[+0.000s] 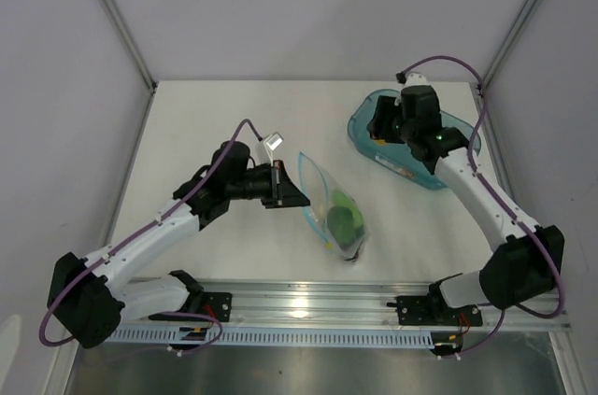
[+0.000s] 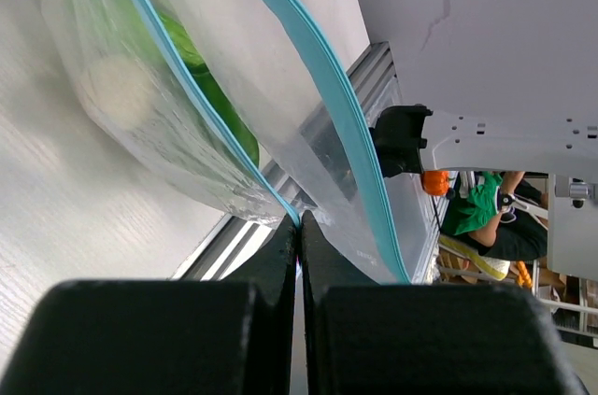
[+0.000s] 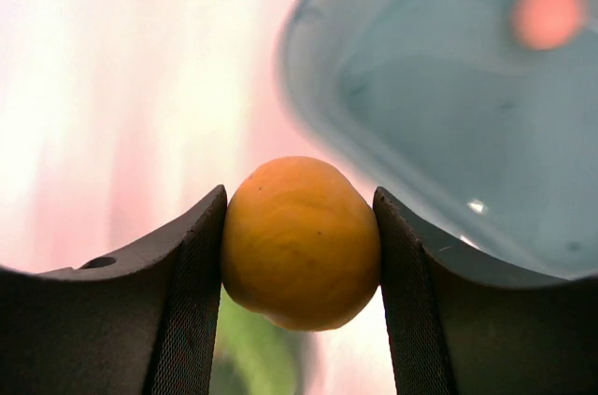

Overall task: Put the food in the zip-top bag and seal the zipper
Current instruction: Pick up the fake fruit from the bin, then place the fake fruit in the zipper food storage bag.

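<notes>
The clear zip-top bag [image 1: 329,208] lies at the table's middle with green food [image 1: 344,218] inside. My left gripper [image 1: 297,195] is shut on the bag's edge by the light-blue zipper [image 2: 329,87]. In the left wrist view the jaws [image 2: 299,224] pinch the plastic and the mouth gapes, showing a long green piece [image 2: 217,96] and a white patch [image 2: 117,91]. My right gripper [image 1: 381,128] hangs over the teal tub [image 1: 439,176]. In the right wrist view it [image 3: 299,197] is shut on a yellow-orange round fruit [image 3: 301,244].
The teal tub [image 3: 439,105] stands at the back right, and a blurred pink piece [image 3: 548,12] lies in it. An aluminium rail [image 1: 308,300] runs along the table's near edge between the arm bases. Enclosure walls stand at both sides and the back.
</notes>
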### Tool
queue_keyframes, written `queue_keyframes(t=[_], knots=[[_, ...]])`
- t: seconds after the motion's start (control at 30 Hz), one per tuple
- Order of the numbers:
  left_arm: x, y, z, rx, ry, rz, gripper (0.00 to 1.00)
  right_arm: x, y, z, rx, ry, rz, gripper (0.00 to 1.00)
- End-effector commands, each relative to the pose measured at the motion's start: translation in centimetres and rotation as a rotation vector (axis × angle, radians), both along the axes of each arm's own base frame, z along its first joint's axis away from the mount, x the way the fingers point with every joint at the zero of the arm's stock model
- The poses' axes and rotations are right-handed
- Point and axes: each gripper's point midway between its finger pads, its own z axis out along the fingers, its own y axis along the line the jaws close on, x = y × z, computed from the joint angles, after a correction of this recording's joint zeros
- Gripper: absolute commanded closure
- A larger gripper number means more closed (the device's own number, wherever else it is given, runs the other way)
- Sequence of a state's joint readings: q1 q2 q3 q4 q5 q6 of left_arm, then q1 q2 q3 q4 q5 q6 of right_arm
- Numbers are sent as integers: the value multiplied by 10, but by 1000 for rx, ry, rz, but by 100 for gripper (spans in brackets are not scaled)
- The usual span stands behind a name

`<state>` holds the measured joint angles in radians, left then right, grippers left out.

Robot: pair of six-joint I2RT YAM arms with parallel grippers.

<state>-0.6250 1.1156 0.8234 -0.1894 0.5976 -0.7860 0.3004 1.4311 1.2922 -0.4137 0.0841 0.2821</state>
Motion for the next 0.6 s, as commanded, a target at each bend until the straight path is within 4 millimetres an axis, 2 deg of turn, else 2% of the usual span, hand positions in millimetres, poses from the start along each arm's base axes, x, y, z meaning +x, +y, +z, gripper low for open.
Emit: queue_keyframes(t=[0.0,0.03,0.13,0.17,0.3,0.43,0.57], knots=[[3,0,34,-65,-74,9,99,-47,32,13,-7,-10,144,100],[3,0,39,-71,-82,9,99,-61,35,23,11,-38,181,100],[2,1,43,-72,-87,5,99,-82,44,42,63,-81,262,100],[2,1,42,-68,-87,7,99,-94,46,57,83,-121,294,100],[1,3,46,-70,-97,11,99,-138,69,89,147,-211,504,100],[2,1,49,-73,-96,6,99,-174,88,100,172,-233,670,97],[4,-1,56,-82,-105,5,100,-195,109,91,183,-190,773,97]])
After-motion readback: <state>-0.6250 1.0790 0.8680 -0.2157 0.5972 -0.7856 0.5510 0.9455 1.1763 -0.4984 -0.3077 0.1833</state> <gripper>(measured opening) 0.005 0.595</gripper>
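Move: The fake orange is already in my right fingers, so what matters now is the bag's open mouth: some 22 cm back from my right hand, 17 cm to its left and roughly 4 cm lower. The food in the bag sits about 25 cm back, 10 cm left and 16 cm down, while the bin's middle is 12 cm ahead, 13 cm right and 20 cm below. From my left hand, pinching the bag's rim, the mouth's middle is about 3 cm right, level fore and aft, and slightly lower. I swing the orange back and up with my right hand, away from the bin and towards the bag's mouth: about 17 cm back, 10 cm up and 9 cm left. As I go I turn the wrist some 35 degrees counter-clockwise and lift the fingertips a little, keeping my grip. My left hand keeps its shut pinch on the rim and rises roughly 2.5 cm. ##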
